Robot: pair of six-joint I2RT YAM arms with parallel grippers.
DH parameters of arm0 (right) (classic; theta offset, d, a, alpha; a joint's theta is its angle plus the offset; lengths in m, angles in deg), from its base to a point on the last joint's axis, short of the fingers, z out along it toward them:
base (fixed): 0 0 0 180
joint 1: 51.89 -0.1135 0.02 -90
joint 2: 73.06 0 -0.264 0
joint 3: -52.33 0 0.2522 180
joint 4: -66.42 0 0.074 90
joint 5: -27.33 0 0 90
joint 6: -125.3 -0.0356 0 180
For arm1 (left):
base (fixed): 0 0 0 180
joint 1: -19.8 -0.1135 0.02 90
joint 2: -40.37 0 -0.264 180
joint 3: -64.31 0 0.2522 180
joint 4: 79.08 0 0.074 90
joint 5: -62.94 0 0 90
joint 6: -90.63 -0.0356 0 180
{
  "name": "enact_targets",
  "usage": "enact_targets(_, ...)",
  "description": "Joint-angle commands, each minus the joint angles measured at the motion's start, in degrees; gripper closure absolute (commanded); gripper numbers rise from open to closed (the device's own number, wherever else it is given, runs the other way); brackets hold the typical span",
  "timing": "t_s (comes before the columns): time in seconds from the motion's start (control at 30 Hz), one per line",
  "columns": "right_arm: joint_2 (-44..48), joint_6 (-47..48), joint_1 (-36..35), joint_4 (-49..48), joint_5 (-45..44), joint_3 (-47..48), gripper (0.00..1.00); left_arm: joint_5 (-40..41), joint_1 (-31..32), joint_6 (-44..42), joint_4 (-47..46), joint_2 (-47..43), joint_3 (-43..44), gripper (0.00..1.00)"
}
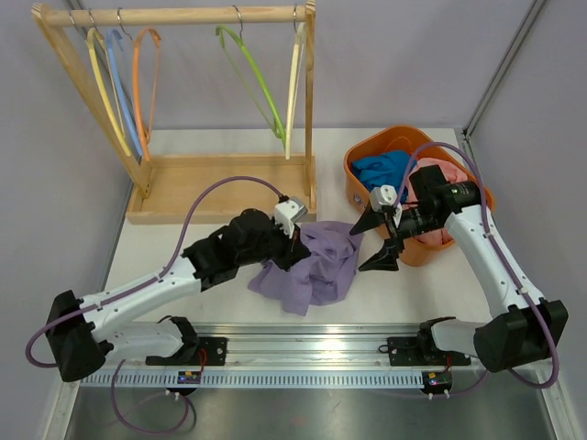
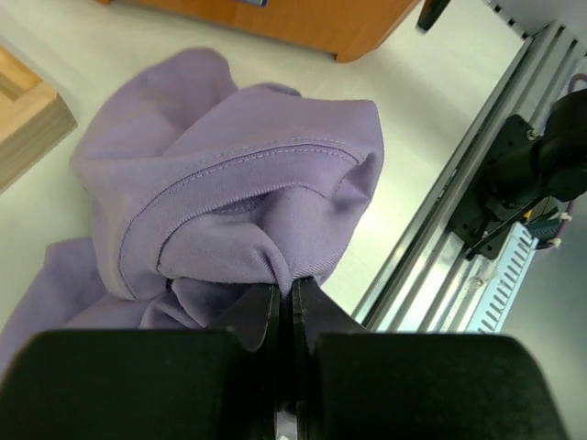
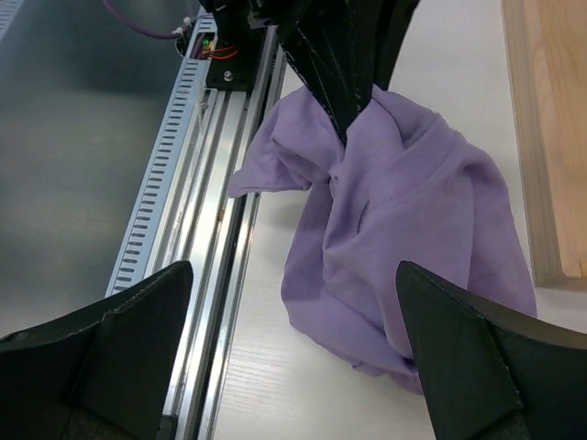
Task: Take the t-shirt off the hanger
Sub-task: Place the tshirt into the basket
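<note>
The purple t-shirt (image 1: 316, 264) hangs bunched from my left gripper over the table, off any hanger; it also shows in the left wrist view (image 2: 229, 183) and the right wrist view (image 3: 404, 220). My left gripper (image 1: 295, 246) is shut on a fold of it (image 2: 284, 286). My right gripper (image 1: 378, 240) is open and empty, just right of the shirt (image 3: 293, 357). Several empty hangers hang on the wooden rack (image 1: 183, 18): yellow (image 1: 103, 92), blue (image 1: 124, 92), orange (image 1: 142, 82), green (image 1: 252, 78) and cream (image 1: 293, 87).
An orange basket (image 1: 353, 179) with blue and pink clothes stands at the right, partly behind my right arm. The rack's wooden base (image 1: 220, 183) lies behind the shirt. The metal rail (image 1: 303, 353) runs along the near edge.
</note>
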Motion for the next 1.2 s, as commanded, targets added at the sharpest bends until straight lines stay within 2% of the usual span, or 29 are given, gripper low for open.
enact_targets(0.0, -0.2, -0.7, -3.9, 3.2, 3.7, 4.5, 0.01, -2.2, 0.3, -1.6, -1.2, -3.4, 5.8, 1.0)
enact_targets(0.1, 0.2, -9.9, -8.2, -5.0, 3.2, 5.3, 0.01, -2.1, 0.3, -1.9, -0.8, -4.3, 7.8, 1.0)
enact_targets(0.23, 0.8, -26.6, -12.8, -21.7, 1.5, 5.0, 0.0, -2.4, 0.3, -2.5, -0.8, -5.0, 12.2, 1.0)
enact_targets(0.3, 0.1, -32.4, -13.8, -27.0, -0.3, 4.6, 0.01, -3.1, 0.3, -2.4, -0.5, -5.0, 14.0, 1.0)
enact_targets(0.43, 0.0, -49.7, -14.8, -45.1, -6.0, 2.2, 0.0, -5.3, 0.4, -1.3, -1.4, -5.5, 17.4, 1.0)
enact_targets(0.53, 0.0, -56.8, -15.0, -53.0, -9.7, 0.8, 0.01, -6.1, 0.5, -0.6, -2.8, -6.4, 19.7, 1.0)
enact_targets(0.63, -1.1, -62.5, -16.3, -57.9, -7.9, 0.6, 0.0, -5.9, 0.5, -0.7, -5.1, -6.7, 21.6, 1.0)
enact_targets(0.77, -0.5, -65.0, -23.8, -62.6, -6.4, -0.4, 0.01, -4.6, 0.5, -2.6, -5.1, -4.4, 26.6, 1.0)
enact_targets(0.87, -0.2, -70.7, -26.4, -68.6, -4.2, -2.1, 0.03, -3.7, 0.5, -3.8, -5.5, -2.4, 30.3, 1.0)
enact_targets(0.97, 0.0, -75.8, -27.8, -73.5, -2.4, -3.0, 0.21, -3.1, 0.5, -3.6, -8.1, -2.7, 30.9, 1.0)
enact_targets(1.0, 0.0, -76.8, -27.8, -74.2, -2.4, -2.9, 0.39, -2.9, 0.5, -3.4, -9.4, -3.0, 30.7, 1.0)
enact_targets(1.03, 0.3, -78.6, -27.8, -73.7, -2.4, -2.6, 0.48, -2.5, 0.5, -2.6, -10.0, -4.0, 29.7, 1.0)
enact_targets(1.1, 1.0, -78.7, -27.7, -72.3, -3.0, -1.6, 0.73, -2.1, 0.5, -1.9, -10.7, -5.0, 28.6, 1.0)
enact_targets(1.13, 2.3, -79.8, -27.7, -73.1, -3.4, -1.7, 0.91, -1.5, 0.5, -1.4, -10.7, -6.2, 27.2, 1.0)
enact_targets(1.17, 3.0, -80.4, -27.7, -73.4, -4.0, -1.8, 0.95, -1.0, 0.5, -1.2, -10.4, -6.7, 26.6, 1.0)
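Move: The purple t-shirt, already pinched in the left fingers, has its middle about 10 cm to the right hand's left, 3 cm ahead and 15 cm below. The orange basket stands roughly 28 cm ahead of the right hand, 22 cm to its right and 17 cm lower. From the left hand the basket lies some 28 cm ahead, 37 cm right and 12 cm down; the rack's wooden tray is about 30 cm ahead, 22 cm left and 18 cm down. Straight up goes the left hand, about 24 cm, keeping its pinch on the t-shirt while its fingers tilt up some 30 degrees towards level. The open right hand comes left about 14 cm and up about 9, swinging briefly forward and back on the way, then closes its fingers on the hanging cloth just below the left grip. ##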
